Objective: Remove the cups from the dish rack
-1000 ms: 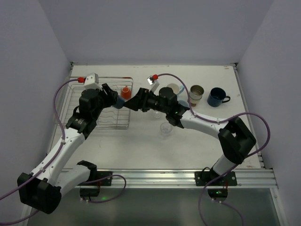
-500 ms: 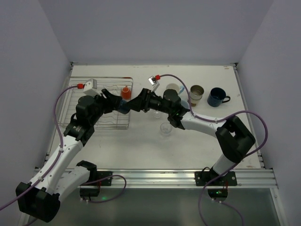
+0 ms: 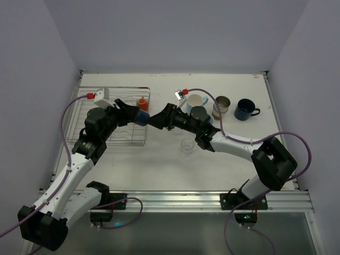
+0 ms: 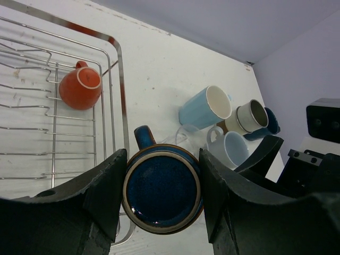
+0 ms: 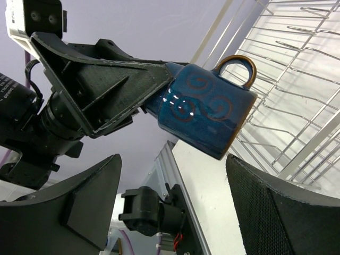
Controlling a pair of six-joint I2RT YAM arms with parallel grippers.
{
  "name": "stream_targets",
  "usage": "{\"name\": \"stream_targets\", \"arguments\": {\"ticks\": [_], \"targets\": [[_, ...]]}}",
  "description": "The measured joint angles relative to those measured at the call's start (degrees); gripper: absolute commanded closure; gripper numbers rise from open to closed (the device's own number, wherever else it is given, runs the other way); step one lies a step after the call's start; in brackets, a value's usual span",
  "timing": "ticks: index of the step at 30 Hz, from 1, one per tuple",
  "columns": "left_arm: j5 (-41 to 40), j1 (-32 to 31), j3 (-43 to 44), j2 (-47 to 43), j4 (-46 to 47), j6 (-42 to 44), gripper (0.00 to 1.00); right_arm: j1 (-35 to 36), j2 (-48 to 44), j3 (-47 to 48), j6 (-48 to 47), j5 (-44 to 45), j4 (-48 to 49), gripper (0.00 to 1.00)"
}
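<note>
My left gripper is shut on a navy mug with swirl marks, one finger on each side of its body. In the top view the navy mug hangs over the right edge of the dish rack. My right gripper faces it from the right, open. In the right wrist view the mug sits just above the gap of the right gripper, touching neither finger. An orange mug lies in the rack's far right corner.
On the table right of the rack stand a light blue cup, a metallic tumbler, a navy mug and a clear glass. The rack's wire dividers lie left of the held mug.
The left arm carried the navy mug slightly right, over the rack's edge. The right gripper's jaws widened and its wrist shifted a little right and down.
</note>
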Motion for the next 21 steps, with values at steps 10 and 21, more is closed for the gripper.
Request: {"name": "stream_targets", "arguments": {"ticks": [10, 21], "targets": [[8.2, 0.0, -3.7, -1.4, 8.2, -6.9, 1.00, -0.1, 1.3, 0.6, 0.7, -4.0, 2.6, 0.41], [11.4, -2.4, -6.9, -4.9, 18.1, -18.3, 0.36, -0.4, 0.5, -0.2, 3.8, -9.6, 13.6, 0.91]]}}
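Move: The blue cup is already in the left hand, its mouth towards the open right gripper; its middle is about 7 cm to the right hand's left, 2 cm farther out and level in height. From the left hand, the right gripper is roughly 9 cm to the right and 3 cm nearer the base. The orange mug in the rack is some 18 cm ahead of the right hand, 8 cm left and 20 cm below; a clear glass stands 15 cm right of that hand, level fore and aft, 22 cm below. The right fingers close from wide open to about a third, pinching the blue cup at its rim, one finger inside the mouth, while the left hand keeps its hold. The left hand brings the cup about 5 cm right to the right gripper, rising some 5 cm, drawing back and rolling its left side down some 20 degrees; the right hand rises and draws back alongside. ##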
